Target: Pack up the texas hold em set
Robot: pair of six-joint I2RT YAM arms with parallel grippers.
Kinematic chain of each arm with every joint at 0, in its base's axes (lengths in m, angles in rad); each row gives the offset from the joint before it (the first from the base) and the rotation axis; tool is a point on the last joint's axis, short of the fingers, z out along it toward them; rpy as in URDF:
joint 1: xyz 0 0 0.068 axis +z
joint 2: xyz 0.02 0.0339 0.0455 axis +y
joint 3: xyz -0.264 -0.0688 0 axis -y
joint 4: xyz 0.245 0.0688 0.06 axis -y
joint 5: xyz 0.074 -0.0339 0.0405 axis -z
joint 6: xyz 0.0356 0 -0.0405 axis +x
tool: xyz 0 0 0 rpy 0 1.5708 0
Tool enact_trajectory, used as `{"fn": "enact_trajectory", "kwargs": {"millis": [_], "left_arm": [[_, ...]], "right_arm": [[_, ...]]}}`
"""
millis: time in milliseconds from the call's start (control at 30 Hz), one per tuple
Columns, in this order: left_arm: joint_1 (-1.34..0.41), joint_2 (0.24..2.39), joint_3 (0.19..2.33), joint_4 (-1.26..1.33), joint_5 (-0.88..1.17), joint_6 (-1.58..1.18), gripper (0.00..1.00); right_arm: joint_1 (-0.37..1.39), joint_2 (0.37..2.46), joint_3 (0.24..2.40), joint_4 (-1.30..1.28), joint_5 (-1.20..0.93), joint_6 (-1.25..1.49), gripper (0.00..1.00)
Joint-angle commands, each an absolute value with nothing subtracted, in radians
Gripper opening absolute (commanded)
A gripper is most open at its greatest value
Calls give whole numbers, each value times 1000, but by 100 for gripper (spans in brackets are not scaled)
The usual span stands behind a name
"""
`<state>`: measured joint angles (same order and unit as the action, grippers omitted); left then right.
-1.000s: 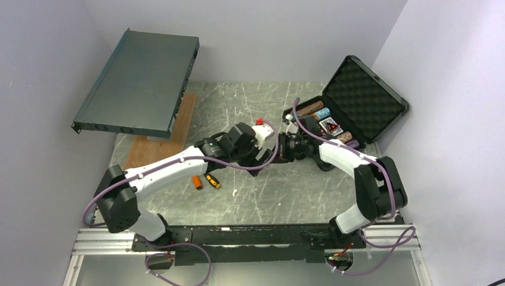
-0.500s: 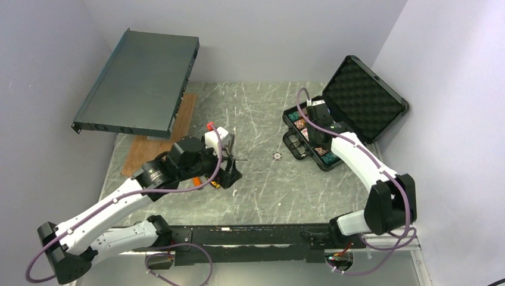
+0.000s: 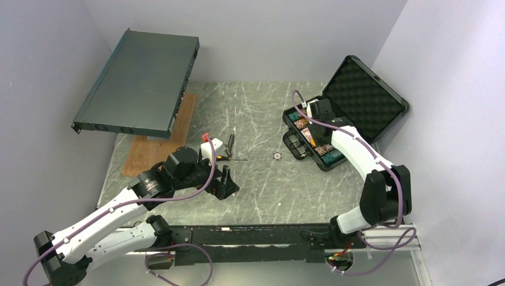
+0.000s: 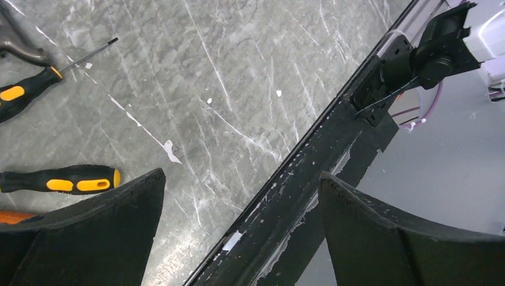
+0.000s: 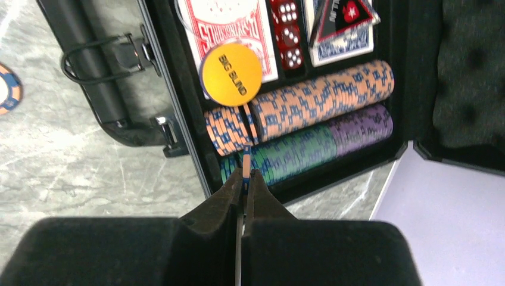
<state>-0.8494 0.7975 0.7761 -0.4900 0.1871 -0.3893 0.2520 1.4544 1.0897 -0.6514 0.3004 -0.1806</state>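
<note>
The black case (image 3: pixel 364 98) stands open at the right rear, foam lid up. Its tray (image 5: pixel 178 119) holds rows of orange chips (image 5: pixel 321 98), green chips (image 5: pixel 298 152) and purple chips (image 5: pixel 360 125), a red deck (image 5: pixel 229 24), a blue deck (image 5: pixel 342 27), red dice (image 5: pixel 289 33) and a yellow "big blind" button (image 5: pixel 231 74). My right gripper (image 5: pixel 244 176) is shut on an orange-and-blue chip (image 5: pixel 245 161), held edge-on just above the chip rows. One loose chip (image 3: pixel 277 155) lies on the table left of the case. My left gripper (image 4: pixel 242 176) is open and holds nothing, near the table's front edge.
Two yellow-and-black-handled screwdrivers (image 4: pixel 65 179) (image 4: pixel 30 89) lie left of my left gripper. A dark-grey rack unit (image 3: pixel 140 83) leans at the back left over a wooden board (image 3: pixel 161 149). The black front rail (image 4: pixel 309 173) runs under my left gripper.
My left arm has drawn back from the table's middle toward the near left, its gripper opening wide. My right arm has swung from the middle to over the case, still holding the chip.
</note>
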Motion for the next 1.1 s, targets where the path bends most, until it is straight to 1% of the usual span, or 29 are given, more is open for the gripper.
{"fn": "enact_trajectory", "kwargs": {"millis": [0, 100, 400, 633, 1067], "left_arm": [[-846, 791, 794, -446, 235, -418, 99], [-846, 786, 803, -465, 230, -423, 99], [-846, 782, 790, -465, 253, -429, 99], [-846, 788, 807, -482, 239, -416, 99], [-847, 802, 810, -486, 241, -410, 99]], "right_arm": [[247, 1512, 1199, -631, 274, -241, 0], [233, 1542, 1219, -691, 310, -239, 0], [194, 1529, 1116, -626, 269, -274, 0], [177, 1611, 1135, -610, 285, -299, 0], [175, 1683, 1149, -606, 275, -326, 1]]}}
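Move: The right hand holds a chip on edge; the gap near the left end of the orange chip row lies about 3 cm to its right, 2 cm ahead and 9 cm below. The Big Blind chip lies some 6 cm ahead and 1 cm right, 8 cm down; the green-purple row's middle is level ahead, 8 cm right, 9 cm down. From the left hand, that gap is roughly 17 cm ahead, 34 cm right and 17 cm below. Right hand lowers its pinched chip about 6 cm towards the orange row's gap, easing right and tipping down. ##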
